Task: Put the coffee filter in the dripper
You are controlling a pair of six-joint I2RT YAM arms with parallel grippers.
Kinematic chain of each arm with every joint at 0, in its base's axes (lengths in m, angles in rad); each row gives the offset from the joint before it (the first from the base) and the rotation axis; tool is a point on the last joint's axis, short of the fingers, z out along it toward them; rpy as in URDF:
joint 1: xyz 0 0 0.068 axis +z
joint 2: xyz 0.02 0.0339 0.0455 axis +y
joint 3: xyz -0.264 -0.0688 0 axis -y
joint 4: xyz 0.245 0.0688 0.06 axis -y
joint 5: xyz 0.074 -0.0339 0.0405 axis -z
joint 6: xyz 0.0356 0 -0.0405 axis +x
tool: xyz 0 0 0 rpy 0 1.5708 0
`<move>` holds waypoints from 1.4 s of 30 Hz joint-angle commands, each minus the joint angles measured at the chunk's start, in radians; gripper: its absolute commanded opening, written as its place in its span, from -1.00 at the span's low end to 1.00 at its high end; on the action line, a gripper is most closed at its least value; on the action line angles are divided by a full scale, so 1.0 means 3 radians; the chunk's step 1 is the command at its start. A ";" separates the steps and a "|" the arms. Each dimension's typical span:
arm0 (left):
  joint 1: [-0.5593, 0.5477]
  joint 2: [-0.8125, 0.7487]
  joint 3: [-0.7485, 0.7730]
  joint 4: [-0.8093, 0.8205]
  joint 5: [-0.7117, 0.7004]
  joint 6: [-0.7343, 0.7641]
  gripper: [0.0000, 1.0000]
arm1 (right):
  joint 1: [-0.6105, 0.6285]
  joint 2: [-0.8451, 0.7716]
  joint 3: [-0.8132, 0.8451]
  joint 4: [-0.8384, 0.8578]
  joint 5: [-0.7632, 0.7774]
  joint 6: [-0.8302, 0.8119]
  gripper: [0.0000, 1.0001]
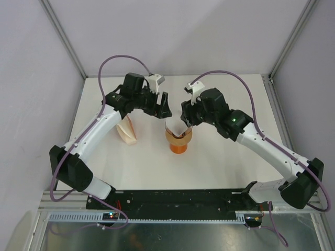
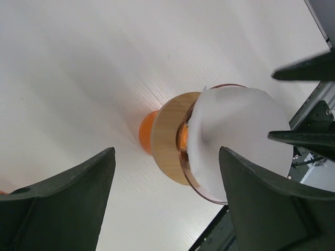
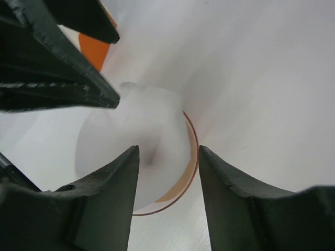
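The dripper (image 1: 178, 139) is a translucent pinkish-orange funnel with a wooden collar (image 2: 170, 138), standing on an orange cup (image 1: 178, 148) at mid-table. The white coffee filter (image 1: 176, 131) sits inside it, its paper rising above the rim (image 2: 238, 133) (image 3: 137, 125). My left gripper (image 1: 163, 110) hovers just behind and left of the dripper, open, with nothing between its fingers (image 2: 166, 157). My right gripper (image 1: 188, 118) hangs over the dripper's right side, half open and closing. Its jaws straddle the filter's edge and the dripper rim (image 3: 191, 157) without pinching (image 3: 167, 157).
A cream wedge-shaped stack of folded filters (image 1: 127, 132) stands left of the dripper, under the left arm. The two grippers' fingers are close together over the dripper. The right gripper's fingers (image 2: 301, 137) show in the left wrist view. White walls and metal frame posts enclose the table.
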 commanded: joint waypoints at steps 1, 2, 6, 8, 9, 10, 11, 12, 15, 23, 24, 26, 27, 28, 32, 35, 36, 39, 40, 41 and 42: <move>0.0211 -0.0193 0.0211 0.0030 -0.0049 0.0083 0.70 | 0.0166 -0.0130 0.0237 0.0091 0.0135 -0.0126 -0.14; 0.0249 -0.0203 0.0220 0.0032 -0.0066 0.0089 0.71 | 0.0214 -0.0090 0.0280 0.0039 0.0133 -0.0158 -0.29; 0.0437 -0.0258 0.0200 0.0034 -0.0081 0.0081 0.71 | 0.0316 0.0275 0.0601 -0.0471 0.0231 -0.0191 -0.80; 0.0527 -0.0283 0.0156 0.0032 -0.0074 0.0064 0.71 | 0.0351 0.0521 0.0791 -0.0798 0.0281 -0.0198 -0.95; 0.0573 -0.0294 0.0121 0.0036 -0.0069 0.0054 0.71 | 0.0360 0.0644 0.0869 -0.0925 0.0293 -0.0199 -0.97; 0.0604 -0.0300 0.0096 0.0035 -0.0066 0.0051 0.72 | 0.0362 0.0729 0.0950 -0.1055 0.0299 -0.0197 -0.99; 0.0640 -0.0305 0.0063 0.0034 -0.0067 0.0052 0.72 | 0.0365 0.0820 0.1007 -0.1143 0.0305 -0.0196 -0.99; 0.0666 -0.0308 0.0036 0.0034 -0.0065 0.0053 0.73 | 0.0367 0.0881 0.1065 -0.1233 0.0318 -0.0195 -1.00; 0.0742 -0.0321 -0.0020 0.0036 -0.0062 0.0062 0.73 | 0.0361 0.1060 0.1212 -0.1429 0.0411 -0.0180 -1.00; 0.0856 -0.0370 -0.0042 0.0048 -0.0039 0.0073 0.74 | 0.0353 0.1521 0.1322 -0.1658 0.0224 -0.0229 -1.00; 0.0866 -0.0374 -0.0044 0.0048 -0.0033 0.0073 0.74 | 0.0353 0.1599 0.1324 -0.1654 0.0203 -0.0230 -1.00; 0.0883 -0.0376 -0.0050 0.0055 -0.0020 0.0073 0.74 | 0.0356 0.1708 0.1336 -0.1651 0.0167 -0.0298 -1.00; 0.0887 -0.0376 -0.0051 0.0057 -0.0014 0.0071 0.74 | 0.0363 0.1744 0.1344 -0.1648 0.0175 -0.0310 -1.00; 0.0894 -0.0377 -0.0051 0.0058 -0.0008 0.0070 0.74 | 0.0374 0.1778 0.1350 -0.1647 0.0184 -0.0319 -1.00; 0.0905 -0.0376 -0.0073 0.0064 0.0024 0.0064 0.74 | 0.0374 0.1839 0.1305 -0.1628 0.0224 -0.0332 -1.00; 0.0910 -0.0368 -0.0076 0.0068 0.0037 0.0064 0.74 | 0.0361 0.1893 0.1252 -0.1623 0.0232 -0.0333 -1.00; 0.0911 -0.0362 -0.0076 0.0068 0.0043 0.0061 0.74 | 0.0358 0.1913 0.1238 -0.1616 0.0225 -0.0333 -1.00; 0.0911 -0.0353 -0.0081 0.0074 0.0059 0.0051 0.73 | 0.0343 0.1968 0.1176 -0.1567 0.0184 -0.0333 -1.00; 0.0911 -0.0350 -0.0087 0.0077 0.0067 0.0047 0.73 | 0.0333 0.1987 0.1149 -0.1550 0.0160 -0.0330 -1.00; 0.0909 -0.0348 -0.0092 0.0078 0.0073 0.0045 0.73 | 0.0320 0.2001 0.1128 -0.1539 0.0143 -0.0321 -1.00; 0.0907 -0.0350 -0.0100 0.0082 0.0087 0.0042 0.73 | 0.0312 0.2016 0.1089 -0.1531 0.0129 -0.0312 -1.00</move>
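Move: Just below and inward of the right hand, the coffee filter stands in the dripper, about 4 cm to its left, 1 cm back and roughly 9 cm down. The dripper's middle is at the same spot, 12 cm down, with the orange server under it some 21 cm down. From the left hand the filter is about 5 cm right, 3 cm back and 7 cm below; the filter bag lies some 19 cm left, 8 cm ahead and 22 cm down. Closing its empty fingers completely while rising a couple of centimetres and edging left over the dripper, the right hand then plunges about 15 cm down into the filter, tipping some 30 degrees to point more steeply down, and stays there with shut fingertips against the paper. The left hand, still open, clears away from the filter, about 9 cm left and 4 cm forward. ##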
